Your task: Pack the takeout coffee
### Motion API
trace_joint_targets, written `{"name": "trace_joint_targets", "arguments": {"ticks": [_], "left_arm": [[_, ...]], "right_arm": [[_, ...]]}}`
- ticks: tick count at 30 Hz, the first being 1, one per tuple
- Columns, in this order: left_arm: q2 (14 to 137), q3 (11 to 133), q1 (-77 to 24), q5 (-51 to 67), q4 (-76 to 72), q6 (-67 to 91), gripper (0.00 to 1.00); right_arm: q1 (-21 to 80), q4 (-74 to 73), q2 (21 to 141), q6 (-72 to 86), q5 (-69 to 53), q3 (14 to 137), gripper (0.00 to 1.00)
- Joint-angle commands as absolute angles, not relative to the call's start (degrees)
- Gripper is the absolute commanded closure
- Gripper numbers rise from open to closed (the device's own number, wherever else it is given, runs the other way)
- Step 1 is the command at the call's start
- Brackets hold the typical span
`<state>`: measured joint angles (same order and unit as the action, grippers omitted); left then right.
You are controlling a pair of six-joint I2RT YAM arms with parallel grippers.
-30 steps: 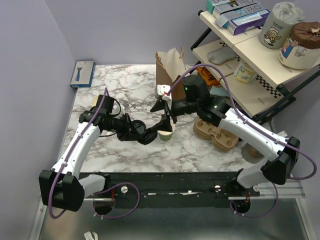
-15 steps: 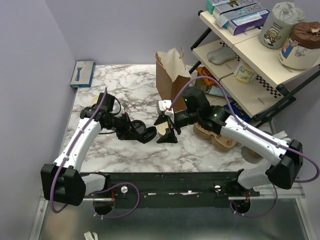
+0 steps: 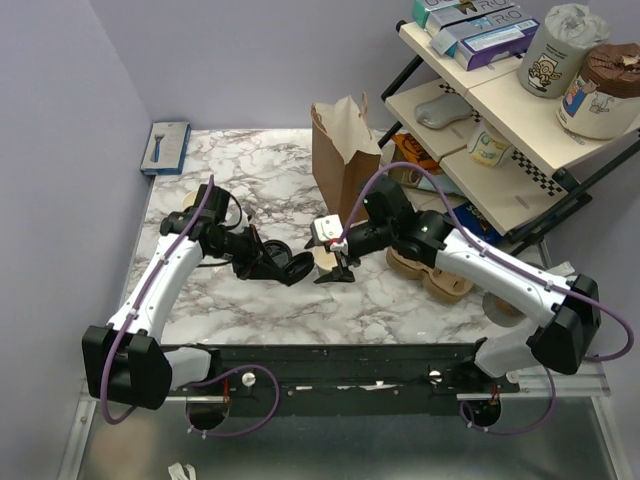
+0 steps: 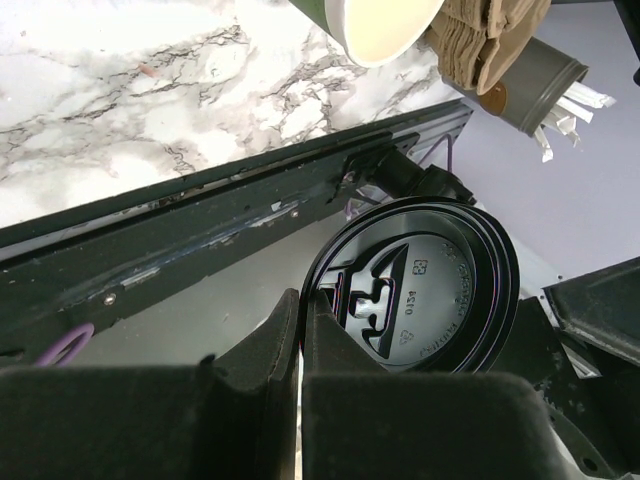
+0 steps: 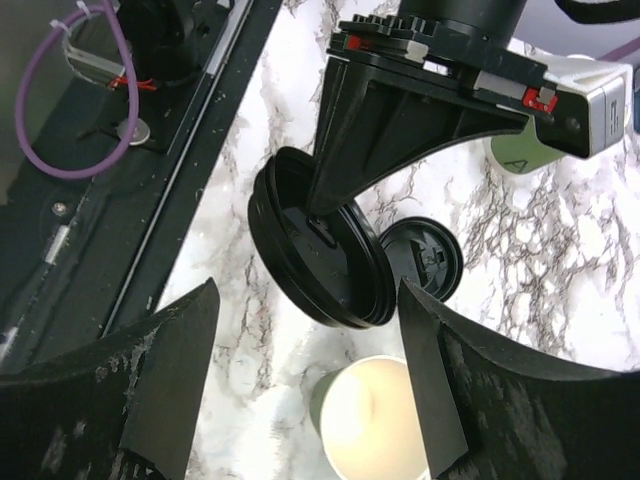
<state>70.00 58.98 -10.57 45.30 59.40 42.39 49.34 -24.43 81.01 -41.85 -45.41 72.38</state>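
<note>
The takeout coffee's dark-green paper cup (image 3: 328, 259) stands lidless on the marble table (image 3: 260, 180), its cream inside showing (image 5: 375, 425). My right gripper (image 3: 335, 262) is open and high above the cup. Its round black lid (image 4: 420, 295) hangs tilted just left of the cup (image 3: 295, 268), pinched by the rim in my shut left gripper (image 4: 302, 300). The cup's rim shows at the top of the left wrist view (image 4: 385, 25).
A brown paper bag (image 3: 345, 150) stands open behind the cup. A brown pulp cup tray (image 3: 430, 268) lies to the right. A second black lid (image 5: 425, 255) lies flat on the marble. A stocked shelf rack (image 3: 500, 110) borders the right; a blue box (image 3: 168, 147) sits far left.
My right gripper has come down from beside the bag and is now high above the cup, its jaws narrowing a little. The left gripper still holds the lid, almost unmoved.
</note>
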Motion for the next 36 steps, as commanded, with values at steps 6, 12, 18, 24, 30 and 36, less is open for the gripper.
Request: {"name": "trace_joint_targets", "arguments": {"ticks": [6, 12, 18, 24, 30, 36], "left_arm": [[68.8, 59.7, -10.4, 49.5, 57.8, 43.5, 1.00], [69.3, 60.8, -10.4, 47.5, 60.1, 41.5, 0.81], [68.2, 62.8, -10.3, 42.9, 55.3, 43.6, 0.25], [66.0, 67.5, -8.6, 30.7, 54.9, 43.7, 0.01], [60.6, 65.3, -7.9, 18.8, 46.9, 49.5, 0.01], [58.5, 52.7, -8.5, 24.9, 28.1, 58.0, 0.01]], "right_arm": [[50.6, -33.7, 89.3, -51.2, -50.4, 80.4, 0.40], [50.6, -34.6, 89.4, -49.9, -53.7, 81.7, 0.82], [50.5, -33.4, 88.6, -39.1, -53.9, 80.5, 0.93], [46.8, -28.1, 88.7, -22.5, -53.0, 79.3, 0.97], [32.5, -13.8, 89.7, 12.3, -63.5, 73.9, 0.95], [27.5, -10.1, 94.6, 28.3, -61.9, 71.2, 0.91]]}}
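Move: The left gripper still pinches a raised black lid, its middle some 4 cm to that gripper's right, 1 cm ahead and about level. From the open right gripper, this lid lies roughly 5 cm left, 1 cm back and 3 cm lower. Also from the right gripper, the empty cup stands about 3 cm right, 2 cm ahead and 10 cm below; the flat lid lies 11 cm left, 8 cm ahead, 15 cm below. Ease the right gripper about 2 cm left and down over the held lid's free edge and pinch it, while the left keeps its hold; then open the left fingers wide and pull them away forward, up and left. Once the lid is free, swing it with the right hand about 10 cm forward and 6 cm right, rolling the wrist some 60 degrees. ##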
